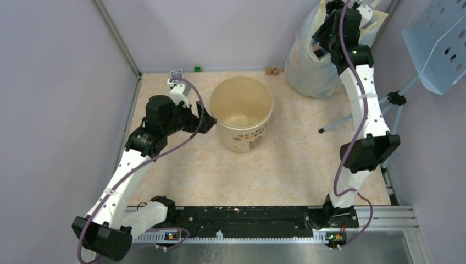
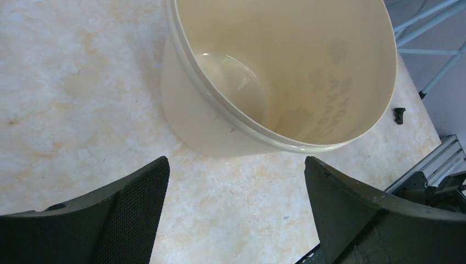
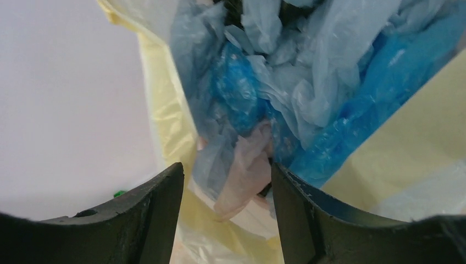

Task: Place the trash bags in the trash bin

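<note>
The trash bin (image 1: 242,138), a cream-yellow bucket with a print on its side, stands upright and empty at mid-table. My left gripper (image 1: 207,122) hovers just left of it, open, with only bare table between its fingers (image 2: 137,192); the bin's wall (image 2: 192,115) fills the view ahead. My right gripper (image 1: 324,38) is at the mouth of the large whitish-yellow bag (image 1: 308,74) at the back right. A crumpled pale-pink trash bag (image 3: 247,173) pokes out among blue plastic (image 3: 236,82), between the parted fingers of the right gripper (image 3: 226,168), close to the right finger.
Grey walls close in the left, back and right sides. A tripod leg (image 1: 340,122) and a pale-blue perforated panel (image 1: 439,44) stand at the right. Small green (image 1: 197,69) and brown (image 1: 271,71) blocks lie by the back wall. A black rail (image 1: 247,217) runs along the near edge.
</note>
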Robot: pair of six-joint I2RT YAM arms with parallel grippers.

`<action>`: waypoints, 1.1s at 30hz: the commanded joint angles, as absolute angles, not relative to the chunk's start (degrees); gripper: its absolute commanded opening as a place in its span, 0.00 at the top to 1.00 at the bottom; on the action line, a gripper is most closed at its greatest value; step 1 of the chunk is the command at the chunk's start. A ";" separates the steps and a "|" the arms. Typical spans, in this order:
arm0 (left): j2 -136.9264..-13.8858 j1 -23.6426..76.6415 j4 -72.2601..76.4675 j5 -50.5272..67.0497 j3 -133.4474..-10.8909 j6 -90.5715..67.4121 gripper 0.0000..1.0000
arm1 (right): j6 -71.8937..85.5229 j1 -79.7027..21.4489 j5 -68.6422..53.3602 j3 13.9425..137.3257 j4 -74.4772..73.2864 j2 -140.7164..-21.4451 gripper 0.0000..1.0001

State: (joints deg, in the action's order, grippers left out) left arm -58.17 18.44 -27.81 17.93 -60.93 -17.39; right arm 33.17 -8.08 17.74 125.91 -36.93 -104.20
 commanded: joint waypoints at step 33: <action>-55.63 18.46 -27.52 14.45 -64.07 -16.44 0.05 | 24.15 -7.67 23.02 118.21 -16.00 -86.42 1.00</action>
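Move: The pink bag inside the big white bag's mouth lies about 7 cm below the right fingers, some 2 cm ahead and 1 cm right. The blue bag lies beyond it, about 7 cm ahead of the hand, 4 cm right and 7 cm below; the trash bin is roughly 16 cm back, 28 cm left and 30 cm down. From the left hand the pink bag is some 24 cm ahead, 42 cm right and 7 cm higher. Lower the right gripper about 6 cm into the mouth of the big white bag, edging slightly right and tipping the fingers a little further down. Shut the fingers fully to pinch the top of the pink bag, then raise it quickly, some 15 cm, drawing back about 6 cm while the fingers tip up roughly 20 degrees. ##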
